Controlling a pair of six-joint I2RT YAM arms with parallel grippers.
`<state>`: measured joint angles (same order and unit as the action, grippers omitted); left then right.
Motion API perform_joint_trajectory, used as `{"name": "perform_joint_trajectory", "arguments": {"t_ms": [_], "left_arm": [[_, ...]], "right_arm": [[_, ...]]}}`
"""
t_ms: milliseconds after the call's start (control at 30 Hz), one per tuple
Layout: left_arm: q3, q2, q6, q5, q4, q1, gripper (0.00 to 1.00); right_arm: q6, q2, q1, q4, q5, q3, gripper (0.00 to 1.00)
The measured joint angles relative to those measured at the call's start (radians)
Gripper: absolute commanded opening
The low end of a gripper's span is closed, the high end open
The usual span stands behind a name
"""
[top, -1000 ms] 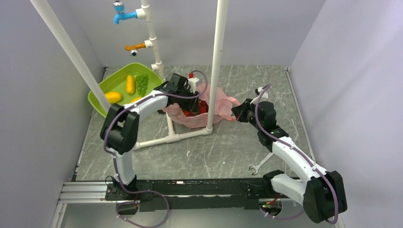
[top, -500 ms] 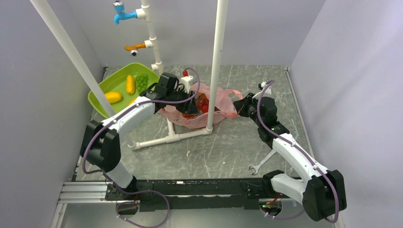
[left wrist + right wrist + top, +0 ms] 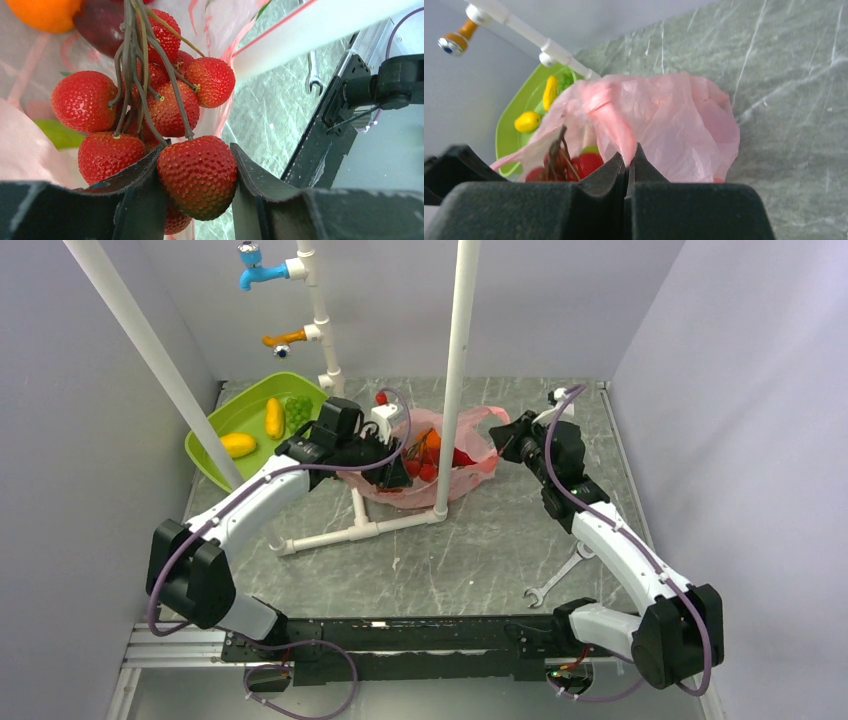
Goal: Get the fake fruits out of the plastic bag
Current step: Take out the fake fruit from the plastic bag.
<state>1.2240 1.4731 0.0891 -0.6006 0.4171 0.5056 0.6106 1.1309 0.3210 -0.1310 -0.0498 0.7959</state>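
Observation:
The pink plastic bag [image 3: 470,462] lies mid-table around a white post, its mouth open. My left gripper [image 3: 398,474] reaches into it and is shut on one red strawberry [image 3: 197,175] of a stemmed bunch [image 3: 145,100] of fake fruits. An orange fruit [image 3: 45,12] and a dark red one [image 3: 100,30] lie deeper in the bag. My right gripper [image 3: 508,444] is shut on the bag's handle [image 3: 616,125] and holds it up; the bunch shows through the bag [image 3: 574,167]. A yellow-orange mango piece [image 3: 238,444] lies in the green tray.
The green tray [image 3: 225,412] at the back left also holds a slim yellow-orange piece [image 3: 274,417] and green grapes [image 3: 298,410]. A white pipe frame [image 3: 450,380] stands through the workspace, with taps at the back. A wrench [image 3: 560,575] lies at the front right.
My left arm has risen with the strawberry bunch in its jaws. My right gripper has moved back and up with the handle, and the bag's mouth has spread open.

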Motion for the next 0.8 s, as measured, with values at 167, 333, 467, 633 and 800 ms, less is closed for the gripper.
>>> {"name": "perform_joint_trajectory", "arguments": {"t_ms": [167,333,467,633,800], "left_arm": [[-0.059,-0.063,0.0,-0.005,-0.001,0.0,0.0],[-0.068,-0.163,-0.023,-0.013,-0.008,0.0,0.0],[-0.066,-0.226,-0.037,0.006,-0.009,0.0,0.0],[-0.066,-0.28,-0.02,0.115,-0.04,0.0,0.0],[-0.062,-0.353,0.003,0.321,-0.093,-0.016,0.0]], "right_arm": [[0.004,0.022,-0.003,-0.001,0.022,0.063,0.0],[0.023,0.05,-0.005,0.034,0.053,0.065,0.0],[0.014,0.045,-0.005,0.039,0.058,0.055,0.0],[0.006,0.03,-0.006,0.038,0.011,0.001,0.0],[0.01,0.027,-0.005,0.04,-0.039,-0.061,0.0]]}}
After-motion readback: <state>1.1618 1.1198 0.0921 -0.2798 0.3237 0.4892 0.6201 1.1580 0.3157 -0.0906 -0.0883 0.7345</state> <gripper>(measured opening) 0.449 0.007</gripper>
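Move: My left hand already grips one strawberry of the bunch, the rest still hanging in the bag's mouth. The green basin lies roughly 32 cm to its left, 16 cm ahead and 15 cm below; the pink bag's middle is some 8 cm ahead, 6 cm right and 13 cm below. The white post's foot stands 10 cm right and 3 cm back, 17 cm down. From my right hand, the basin is about 55 cm left and 9 cm ahead, 19 cm below. I keep my left fingers shut on the strawberry, ease back about 3 cm, then lift the bunch some 11 cm and, speeding up, swing it left to the basin's side and forward again, tipping the fingers upward and turning them counter-clockwise. My right hand still pinches the bag's handle, rising slightly before sinking about 7 cm and drawing back a little. ##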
